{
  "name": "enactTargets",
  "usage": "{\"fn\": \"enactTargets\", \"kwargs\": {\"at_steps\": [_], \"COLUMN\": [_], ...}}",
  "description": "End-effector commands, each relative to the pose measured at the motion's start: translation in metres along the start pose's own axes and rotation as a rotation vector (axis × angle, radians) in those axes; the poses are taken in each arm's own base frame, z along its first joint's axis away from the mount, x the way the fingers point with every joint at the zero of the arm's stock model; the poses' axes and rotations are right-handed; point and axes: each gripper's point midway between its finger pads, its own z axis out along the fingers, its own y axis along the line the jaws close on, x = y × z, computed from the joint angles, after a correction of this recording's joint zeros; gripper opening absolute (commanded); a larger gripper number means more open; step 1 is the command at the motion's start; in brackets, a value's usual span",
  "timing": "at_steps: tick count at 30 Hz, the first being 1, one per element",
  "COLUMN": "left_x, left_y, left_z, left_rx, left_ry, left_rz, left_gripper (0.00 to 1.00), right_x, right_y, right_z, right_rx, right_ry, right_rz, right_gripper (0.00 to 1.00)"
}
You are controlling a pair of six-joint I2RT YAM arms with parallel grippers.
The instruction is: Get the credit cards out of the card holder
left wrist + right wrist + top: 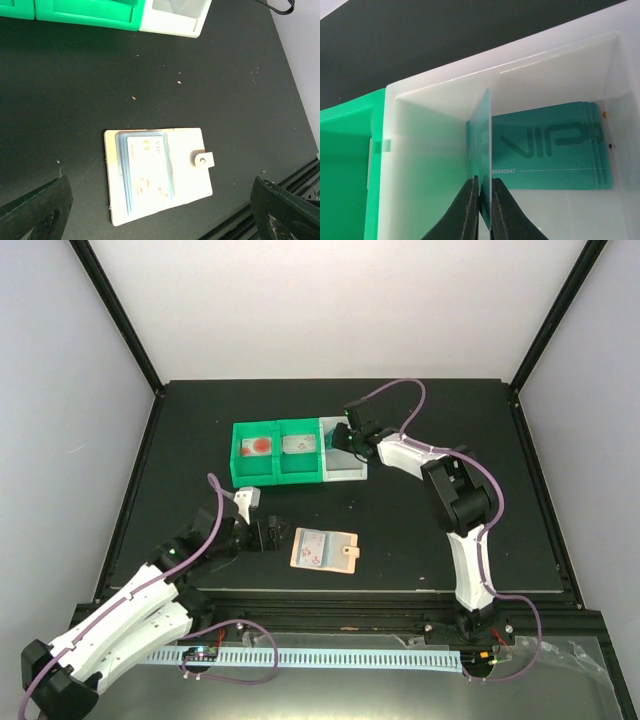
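Observation:
The tan card holder (325, 550) lies open and flat on the black table near the front. In the left wrist view a pale credit card (147, 170) marked VIP sits in the card holder's (192, 170) bluish pocket, with the snap tab (203, 160) at the right. My left gripper (272, 536) stands open just left of the holder, and its dark fingers (42, 210) hang well above the table. My right gripper (485, 182) is shut on a teal credit card (485, 135) held edge-on inside the white compartment (420, 165). Several teal cards (550, 150) lie stacked on its floor.
The bin tray (345, 475) stands at the table's middle back, with two green compartments (258, 468) left of the white one. Each green compartment holds a small item. A metal rail (330, 655) runs along the near edge.

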Motion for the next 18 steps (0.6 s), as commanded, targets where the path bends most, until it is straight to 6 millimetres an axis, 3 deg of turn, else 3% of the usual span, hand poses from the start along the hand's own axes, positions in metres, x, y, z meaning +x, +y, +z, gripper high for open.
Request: {"fn": "enactTargets", "kwargs": {"at_steps": [1,14,18], "left_x": [-0.013,0.003,0.013], "left_y": [-0.004,0.004,0.017], "left_z": [-0.008,0.013,0.024], "left_rx": [-0.009,-0.031,-0.07], "left_ry": [-0.04,0.051,0.086], "left_rz": [-0.018,-0.03,-0.045], "left_gripper": [0.99,0.99,0.99], "right_x": [-0.003,-0.018,-0.02], "right_y": [-0.003,0.002,0.004], "right_z": [0.003,-0.01,-0.018], "right_rx": [0.013,0.049,0.051], "right_ry": [0.005,-0.013,-0.01], "right_rz": [0.008,-0.048,-0.057], "right_gripper": [0.1,0.29,0.35]}}
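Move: The right hand is down at the white box with a teal card upright between its fingertips. The box's middle lies about 3 cm right and 4 cm below, the flat teal stack some 2 cm ahead, 3 cm right and 5 cm below. The card holder is roughly 30 cm back and 2 cm left of it. From the left hand the holder lies about 12 cm right, level and 13 cm down, the white box some 27 cm ahead, 17 cm right. Right hand stays, fingers opening to release the teal card; left sinks about 2.5 cm towards the card holder. ##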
